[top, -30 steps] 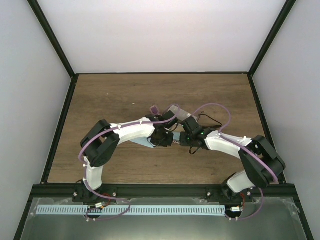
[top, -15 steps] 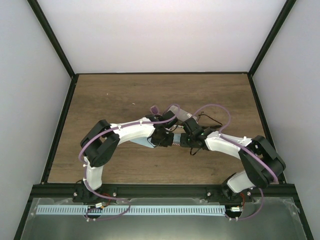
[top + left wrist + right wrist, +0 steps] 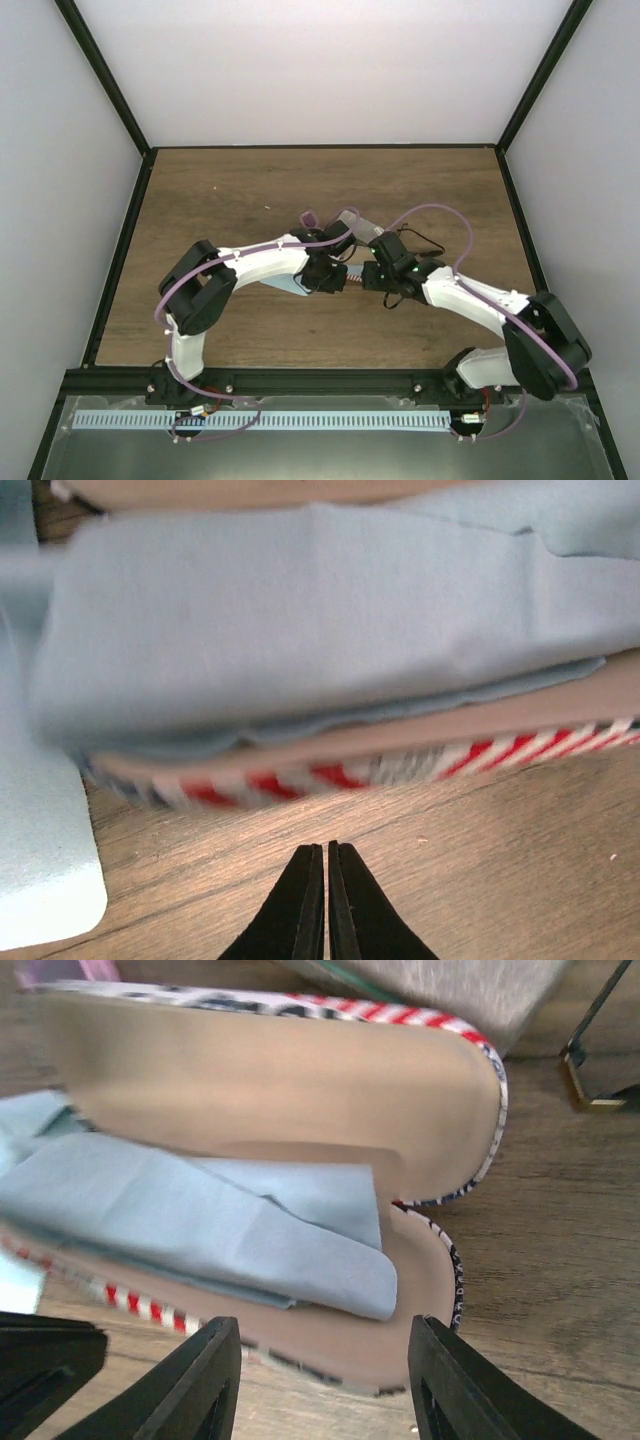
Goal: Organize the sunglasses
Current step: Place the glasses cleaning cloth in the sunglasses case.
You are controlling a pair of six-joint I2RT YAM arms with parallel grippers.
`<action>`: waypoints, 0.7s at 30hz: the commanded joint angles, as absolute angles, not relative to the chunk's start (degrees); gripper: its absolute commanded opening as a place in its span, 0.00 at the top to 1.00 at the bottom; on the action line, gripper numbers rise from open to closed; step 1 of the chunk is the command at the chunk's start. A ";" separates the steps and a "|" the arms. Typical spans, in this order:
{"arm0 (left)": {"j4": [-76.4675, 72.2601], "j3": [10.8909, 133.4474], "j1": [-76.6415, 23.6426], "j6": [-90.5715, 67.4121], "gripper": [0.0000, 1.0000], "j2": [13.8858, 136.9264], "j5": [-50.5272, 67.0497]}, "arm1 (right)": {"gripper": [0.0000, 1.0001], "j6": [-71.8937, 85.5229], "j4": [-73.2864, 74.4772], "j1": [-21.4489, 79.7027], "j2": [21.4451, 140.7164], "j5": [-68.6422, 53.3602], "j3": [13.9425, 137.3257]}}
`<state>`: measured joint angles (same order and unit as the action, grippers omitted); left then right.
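The purple-tinted sunglasses [image 3: 310, 217] lie just behind the left arm's wrist; a corner of them shows in the right wrist view [image 3: 60, 970]. The thin black-framed sunglasses [image 3: 425, 241] lie behind the right wrist, with their frame [image 3: 590, 1075] at the upper right of that camera. A red-striped case [image 3: 440, 1160] lies open on the table with a folded light blue cloth [image 3: 220, 1220] inside. My right gripper [image 3: 325, 1360] is open in front of the case's near rim, holding nothing. My left gripper [image 3: 326, 852] is shut and empty, its tips just short of the case's striped edge [image 3: 300, 780].
A grey case [image 3: 450, 985] lies behind the striped one. A second light blue cloth [image 3: 40, 880] lies flat on the wooden table [image 3: 220, 200] to the left of the left gripper. Black frame rails [image 3: 320, 380] and white walls enclose the table.
My right gripper has gone from shut to open and drawn back a little from the case, its elbow swinging right. The left arm has stayed put.
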<state>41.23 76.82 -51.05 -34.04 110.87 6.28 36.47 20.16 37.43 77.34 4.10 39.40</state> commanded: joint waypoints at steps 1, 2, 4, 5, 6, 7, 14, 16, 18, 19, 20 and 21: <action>41.78 76.56 -51.11 -33.34 0.96 108.01 5.73 | 0.52 35.93 23.50 37.99 72.49 4.33 42.19; 41.69 76.24 -51.15 -33.45 0.96 107.78 5.67 | 0.52 35.98 23.95 38.01 71.62 4.23 42.32; 41.72 75.86 -51.11 -33.61 0.96 107.08 5.35 | 0.52 36.24 25.22 38.06 69.59 4.60 42.68; 41.70 75.64 -51.05 -33.61 0.96 106.53 4.92 | 0.52 36.25 25.83 37.99 68.40 5.11 43.00; 41.68 75.41 -51.02 -33.72 0.96 105.60 4.30 | 0.52 36.11 26.43 37.96 67.27 5.93 43.41; 41.42 75.08 -51.06 -33.74 0.96 104.32 3.36 | 0.52 35.86 26.96 37.92 66.21 7.07 44.01; 37.85 74.10 -49.93 -32.88 0.96 92.30 -1.37 | 0.50 32.11 29.46 29.27 66.32 6.41 51.08; 37.71 74.40 -49.31 -33.22 0.96 89.84 -3.31 | 0.49 30.23 29.32 24.99 68.43 5.31 52.86; 37.21 74.69 -48.33 -33.60 0.96 88.05 -4.84 | 0.49 28.20 28.75 20.73 71.32 4.53 54.70; 36.96 74.75 -47.49 -34.16 0.95 87.55 -4.94 | 0.49 27.51 28.64 18.63 73.60 3.54 55.90; 36.72 74.79 -46.67 -34.83 0.94 87.39 -4.40 | 0.48 26.91 28.59 16.33 75.61 2.43 57.03; 36.21 74.65 -45.74 -35.35 0.93 87.41 -3.20 | 0.47 26.64 28.53 14.04 77.50 1.25 58.87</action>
<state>38.11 74.30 -48.45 -34.06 87.68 -2.15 30.48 27.90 20.75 71.33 4.43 53.63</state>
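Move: The folded cleaning cloth already lies in the open sunglasses case, about 4 cm ahead of the left hand, 2 cm to its right and barely lower. From the right hand it is some 3 cm ahead, 4 cm to the left and 3 cm below. From the left hand, the grey box lies about 12 cm ahead and 5 cm right, the pink sunglasses 13 cm ahead and 5 cm left, and the flat blue cloth 2 cm ahead and 10 cm left. The cloth is left in the case as both hands withdraw. The right hand, fingers already half open and staying so, climbs about 5 cm, then sweeps forward and right while still rising, ending high near the grey box's right end. The left hand, fingers kept shut, starts slowly from the case's near side, then lifts quickly some 15 cm, drifting slightly forward as its fingers tilt forward. ##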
